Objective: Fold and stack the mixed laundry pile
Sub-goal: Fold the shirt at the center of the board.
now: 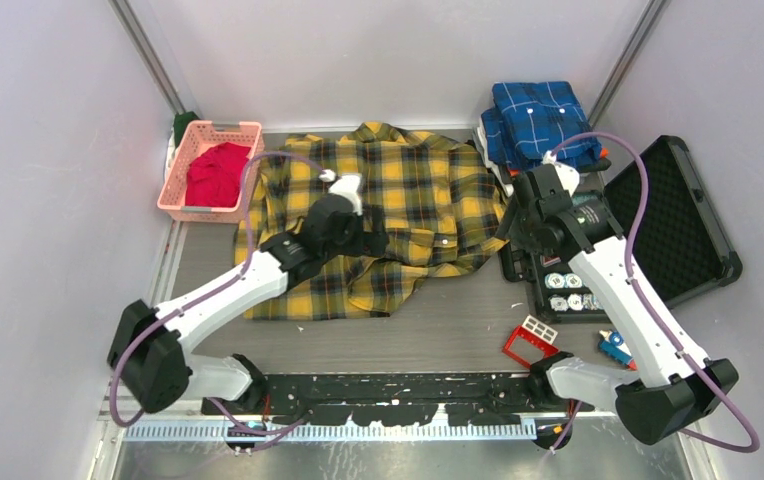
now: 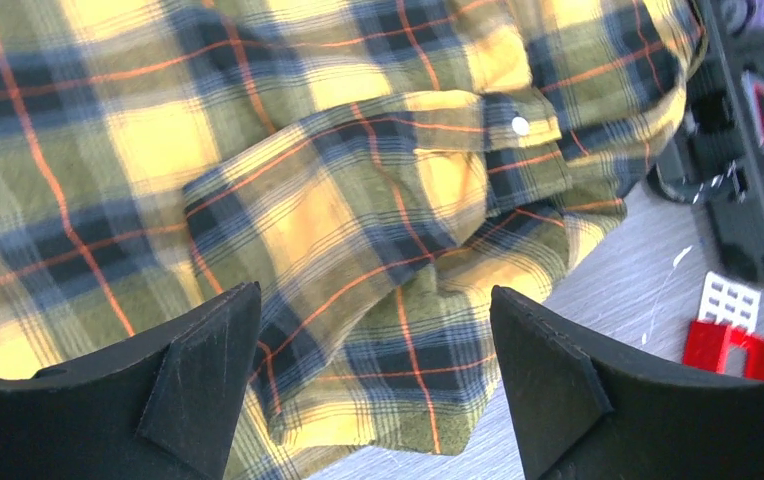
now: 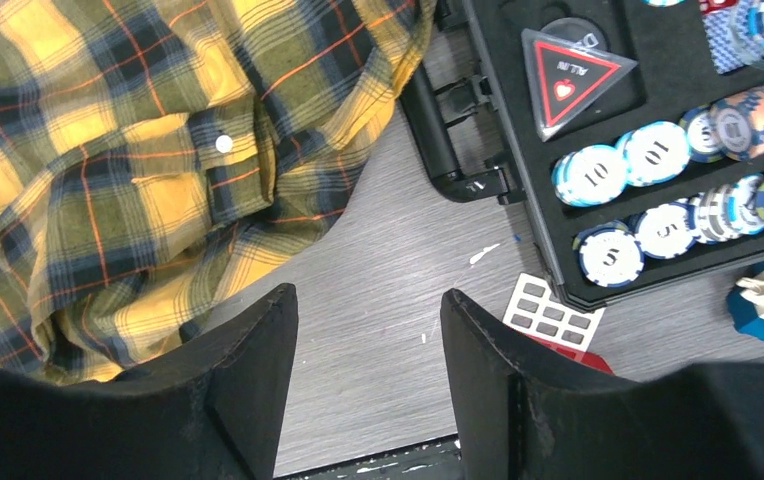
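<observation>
A yellow-and-black plaid shirt (image 1: 398,200) lies spread and partly folded across the middle of the table. My left gripper (image 1: 373,240) hovers above its folded sleeve cuff (image 2: 438,180), jaws open with nothing between them (image 2: 373,330). Over at the shirt's right edge, my right gripper (image 1: 508,225) is open above bare table (image 3: 368,330), holding nothing. The plaid shirt (image 3: 108,170) fills the upper left of the right wrist view. The red T-shirt (image 1: 216,172) lies bunched in the pink basket (image 1: 180,190) at the back left.
A folded blue plaid shirt (image 1: 540,120) sits at the back right. An open black case (image 1: 658,230) of poker chips (image 3: 628,160) lies at the right. A red-and-white plastic piece (image 1: 530,340) and a blue toy (image 1: 615,347) lie near the front right.
</observation>
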You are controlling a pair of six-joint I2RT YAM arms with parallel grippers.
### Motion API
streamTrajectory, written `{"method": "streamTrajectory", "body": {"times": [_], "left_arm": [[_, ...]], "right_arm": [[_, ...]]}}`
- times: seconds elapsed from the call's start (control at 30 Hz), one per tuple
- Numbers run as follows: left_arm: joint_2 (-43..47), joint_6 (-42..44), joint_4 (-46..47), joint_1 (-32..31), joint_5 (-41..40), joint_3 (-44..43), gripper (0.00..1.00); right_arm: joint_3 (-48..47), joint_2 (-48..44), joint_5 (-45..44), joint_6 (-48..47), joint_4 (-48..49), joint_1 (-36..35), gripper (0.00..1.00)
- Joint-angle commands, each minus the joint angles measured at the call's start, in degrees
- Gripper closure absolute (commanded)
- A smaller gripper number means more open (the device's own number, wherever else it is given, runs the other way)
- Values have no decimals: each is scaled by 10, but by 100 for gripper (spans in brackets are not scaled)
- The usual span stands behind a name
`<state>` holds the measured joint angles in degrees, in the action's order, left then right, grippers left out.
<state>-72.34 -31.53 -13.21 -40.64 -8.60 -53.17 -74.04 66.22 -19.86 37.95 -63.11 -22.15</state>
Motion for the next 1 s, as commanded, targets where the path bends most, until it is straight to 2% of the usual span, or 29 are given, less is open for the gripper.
{"method": "streamTrajectory", "body": {"times": [0.0,0.13,0.27,0.4,0.67,0.97], "left_arm": [[-65,117,-48,-62,-22,-91,14],[-139,170,-84,-100,-19,-163,13],[-212,195,-90,-116,-4,-205,7],[-310,215,-103,-119,21,-269,8],[-437,195,-85,-147,1,-399,10],[-529,188,-110,-166,-33,-504,10]], "right_arm": [[8,-42,-81,32,3,-2,39],[24,-71,-120,42,-3,-1,38],[42,-93,-100,44,8,-1,38],[62,-105,-81,44,17,-2,39],[92,-115,-79,45,27,-1,40],[123,-120,-77,40,37,-1,41]]}}
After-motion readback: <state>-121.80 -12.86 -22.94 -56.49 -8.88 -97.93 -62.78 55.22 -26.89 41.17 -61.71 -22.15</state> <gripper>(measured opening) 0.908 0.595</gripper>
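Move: The shirt's folded-in sleeve cuff with the white button lies about 18 cm to the left hand's right, 3 cm ahead and some 16 cm below. The front corner of the folded sleeve is about 12 cm back and 6 cm right of this hand; the chip case's handle is 32 cm right and 1 cm back, both some 16 cm down. From the right hand, the cuff is about 15 cm left, 7 cm ahead and 21 cm below. The open left hand sweeps some 20 cm right, sinking, turning clockwise, towards the cuff; right hand backs off. ##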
